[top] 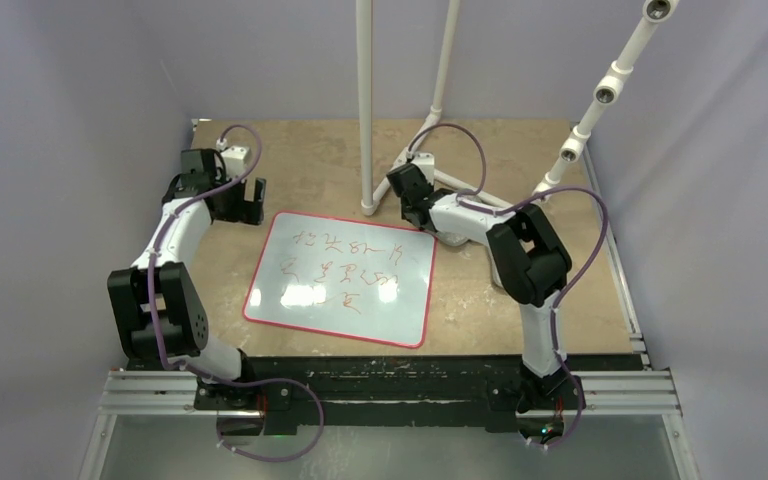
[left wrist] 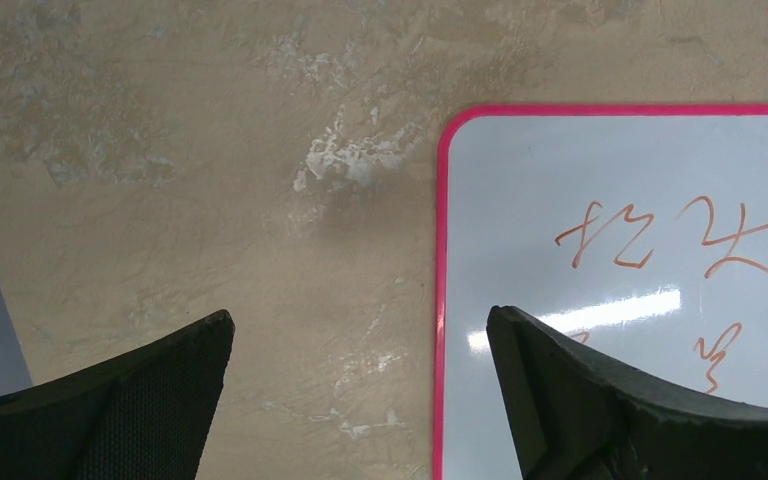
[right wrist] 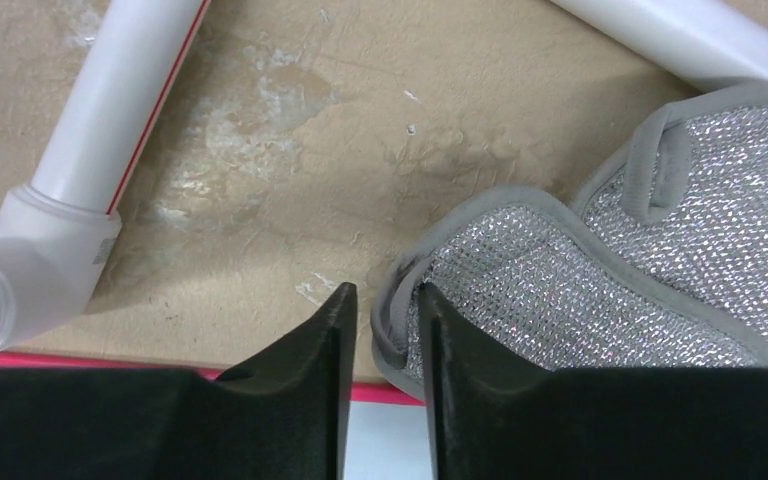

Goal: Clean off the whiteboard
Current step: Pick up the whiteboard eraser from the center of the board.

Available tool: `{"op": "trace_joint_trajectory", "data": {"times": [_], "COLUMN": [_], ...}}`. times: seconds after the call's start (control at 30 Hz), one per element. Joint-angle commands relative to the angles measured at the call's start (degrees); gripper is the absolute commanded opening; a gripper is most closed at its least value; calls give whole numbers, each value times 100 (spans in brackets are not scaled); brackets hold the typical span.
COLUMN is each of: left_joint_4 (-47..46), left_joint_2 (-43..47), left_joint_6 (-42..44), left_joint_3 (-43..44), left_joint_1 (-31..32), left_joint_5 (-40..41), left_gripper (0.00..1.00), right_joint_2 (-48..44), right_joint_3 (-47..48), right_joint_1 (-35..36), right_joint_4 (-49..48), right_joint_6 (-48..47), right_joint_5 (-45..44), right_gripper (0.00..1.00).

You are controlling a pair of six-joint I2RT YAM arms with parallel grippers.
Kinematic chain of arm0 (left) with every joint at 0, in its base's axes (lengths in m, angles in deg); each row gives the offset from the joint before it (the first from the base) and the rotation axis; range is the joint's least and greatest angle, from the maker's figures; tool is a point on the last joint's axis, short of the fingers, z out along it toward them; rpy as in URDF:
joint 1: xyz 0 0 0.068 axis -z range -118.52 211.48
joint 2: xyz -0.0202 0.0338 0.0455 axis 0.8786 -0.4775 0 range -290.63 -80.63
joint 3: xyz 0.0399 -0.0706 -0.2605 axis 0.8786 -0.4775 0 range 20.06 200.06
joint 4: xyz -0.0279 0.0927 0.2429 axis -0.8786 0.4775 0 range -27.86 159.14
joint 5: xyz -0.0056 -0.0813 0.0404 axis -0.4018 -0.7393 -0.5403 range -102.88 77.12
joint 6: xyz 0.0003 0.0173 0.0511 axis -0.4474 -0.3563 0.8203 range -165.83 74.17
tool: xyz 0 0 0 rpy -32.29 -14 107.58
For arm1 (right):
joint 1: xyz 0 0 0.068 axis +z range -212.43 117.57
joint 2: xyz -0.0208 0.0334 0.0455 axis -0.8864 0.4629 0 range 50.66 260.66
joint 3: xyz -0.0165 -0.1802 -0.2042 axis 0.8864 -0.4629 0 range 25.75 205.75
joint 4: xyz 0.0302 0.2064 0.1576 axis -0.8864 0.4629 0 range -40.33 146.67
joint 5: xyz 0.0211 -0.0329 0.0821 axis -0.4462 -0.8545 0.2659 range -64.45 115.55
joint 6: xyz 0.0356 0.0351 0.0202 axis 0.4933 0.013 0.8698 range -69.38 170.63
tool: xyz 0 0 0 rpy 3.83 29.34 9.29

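The whiteboard lies flat mid-table, with a red rim and rows of red scribbles. My left gripper hovers open over its far left corner. In the left wrist view the rim runs between the wide-apart fingers of the left gripper, with scribbles to the right. My right gripper is at the board's far right corner. In the right wrist view the jaws of the right gripper stand narrow around the grey edge of a silvery mesh pad. A slim gap shows beside the left finger.
A second silvery pad lies partly under the first. White PVC pipes rise just behind the board, and their foot and elbow lie close to my right gripper. A jointed pipe leans at the right. Purple walls enclose the table.
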Motion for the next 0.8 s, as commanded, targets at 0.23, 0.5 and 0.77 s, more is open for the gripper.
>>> {"op": "trace_joint_trajectory", "data": {"times": [0.23, 0.5, 0.77], "left_joint_4": [-673, -355, 70], "left_joint_2": [352, 405, 1452], "left_joint_6": [314, 734, 1460], "left_joint_3": [-316, -245, -217], "left_joint_1": [-16, 0, 51], "left_joint_5": [-1167, -2507, -4169], "left_gripper": [99, 99, 99], "right_joint_2": [-429, -1692, -2850], "right_joint_3": [11, -668, -822], "right_joint_1": [24, 454, 1954], "right_joint_4": [-211, -160, 7], "right_joint_6": [51, 16, 416], "right_joint_5": [-324, -348, 103], "right_gripper": [0, 0, 0]}}
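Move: The right hand's half-open fingers straddle the far-left end of the nearest silver eraser; its middle lies about 4 cm to the right, 3 cm back and 2 cm lower. A second pad sits some 11 cm right and 3 cm ahead, a white pipe elbow about 10 cm left and 2 cm ahead. The whiteboard's middle is roughly 15 cm left and 14 cm back. From the left hand, the eraser is about 44 cm right, 3 cm ahead and 9 cm below. Sinking slightly, the right hand shuts its fingers and pinches the eraser's end, then lifts it some 14 cm, increasingly fast, swinging back and left over the whiteboard while the fingertips tilt up a little. The left hand, open and empty, sweeps about 8 cm right towards the board's far-left corner, turning some 25 degrees clockwise, and rises late. ##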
